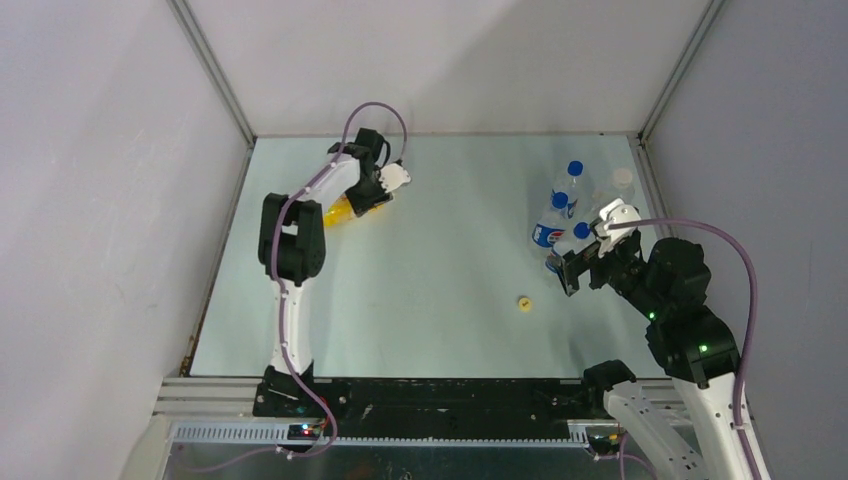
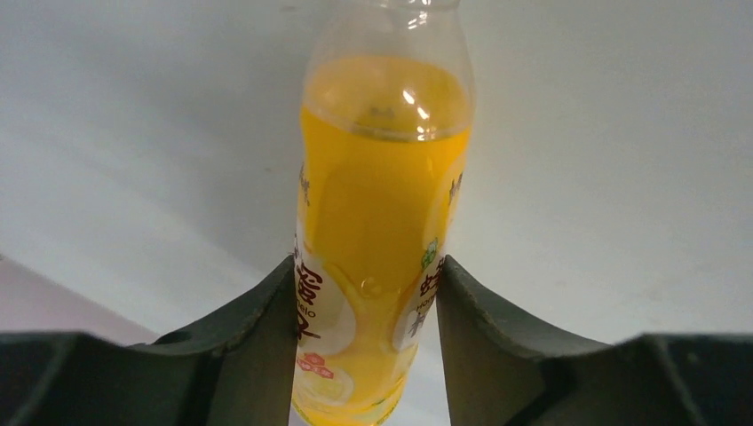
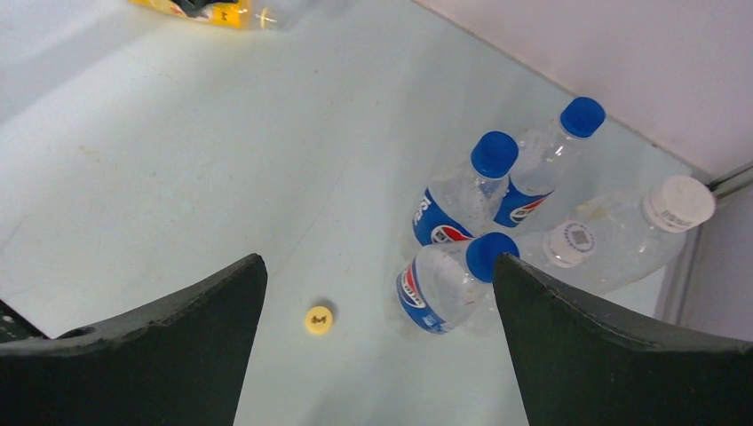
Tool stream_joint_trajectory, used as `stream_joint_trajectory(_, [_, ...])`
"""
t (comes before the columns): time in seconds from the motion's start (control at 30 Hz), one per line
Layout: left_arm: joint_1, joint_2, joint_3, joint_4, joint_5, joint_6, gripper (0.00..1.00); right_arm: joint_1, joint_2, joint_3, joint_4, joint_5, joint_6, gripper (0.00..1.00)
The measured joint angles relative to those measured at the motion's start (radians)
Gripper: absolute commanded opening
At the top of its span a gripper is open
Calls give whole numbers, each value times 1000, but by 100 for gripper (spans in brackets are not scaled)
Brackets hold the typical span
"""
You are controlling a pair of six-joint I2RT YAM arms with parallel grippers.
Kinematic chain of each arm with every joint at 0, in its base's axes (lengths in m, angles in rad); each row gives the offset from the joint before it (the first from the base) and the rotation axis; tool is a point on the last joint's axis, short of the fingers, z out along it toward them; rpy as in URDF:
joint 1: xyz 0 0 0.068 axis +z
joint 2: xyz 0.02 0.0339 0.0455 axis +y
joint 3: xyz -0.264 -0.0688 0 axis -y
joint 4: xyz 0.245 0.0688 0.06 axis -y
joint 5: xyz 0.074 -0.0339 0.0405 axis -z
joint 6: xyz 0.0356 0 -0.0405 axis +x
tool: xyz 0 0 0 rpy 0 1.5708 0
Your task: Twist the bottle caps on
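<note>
A yellow-orange bottle (image 2: 382,177) full of orange liquid sits between my left gripper's (image 2: 366,266) fingers, which press on its label from both sides. Its neck shows no cap. From above, this bottle (image 1: 340,212) lies tilted at the far left under the left gripper (image 1: 385,190). A small yellow cap (image 1: 523,302) lies alone on the table, also visible in the right wrist view (image 3: 319,320). Three clear blue-labelled bottles (image 3: 444,284) (image 3: 462,200) (image 3: 550,151) with blue caps on stand grouped at the right. My right gripper (image 3: 380,266) hangs open beside them, holding nothing.
A clear unlabelled bottle with a white cap (image 3: 622,240) stands by the blue-labelled group near the right wall (image 1: 700,150). Grey walls enclose the table on three sides. A metal rail (image 1: 400,395) runs along the near edge.
</note>
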Motion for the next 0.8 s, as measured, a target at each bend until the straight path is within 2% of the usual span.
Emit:
stream_joint_trajectory(0.2, [-18,-19,39,-130,233,-206,54,0,13,0,-1,-71,95,99])
stream_joint_trajectory(0.27, [-27,-68,-37,-106,309,-279,53,-1,7,0,0,-117,127,99])
stream_joint_trajectory(0.37, [-60,-198,-235,-40,384,-399,53,-3,-22,-10,22,-198,177,99])
stream_joint_trajectory(0.5, [-142,-304,-400,16,391,-521,54,-3,-77,-76,70,-287,233,99])
stream_joint_trajectory(0.63, [-230,-407,-546,97,339,-631,56,6,-43,-111,68,-346,280,99])
stream_joint_trajectory(0.7, [-268,-461,-617,129,308,-683,56,25,1,-113,60,-336,310,99])
stream_joint_trajectory(0.8, [-326,-550,-726,191,254,-772,56,119,92,-115,31,-265,365,99])
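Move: The left hand still holds the yellow bottle; the yellow cap to bring it to lies some 26 cm back and 45 cm to that hand's right, 3 cm lower. From the empty right hand the same cap is about 7 cm left, 1 cm ahead and 29 cm below; the near Pepsi bottle stands 12 cm ahead and 2 cm right, a second Pepsi bottle 19 cm ahead and 1 cm left, middles about 18 cm below. Left draws the gripped bottle about 21 cm back, 12 right; right, open, swings left, dips, tips towards the cap. ##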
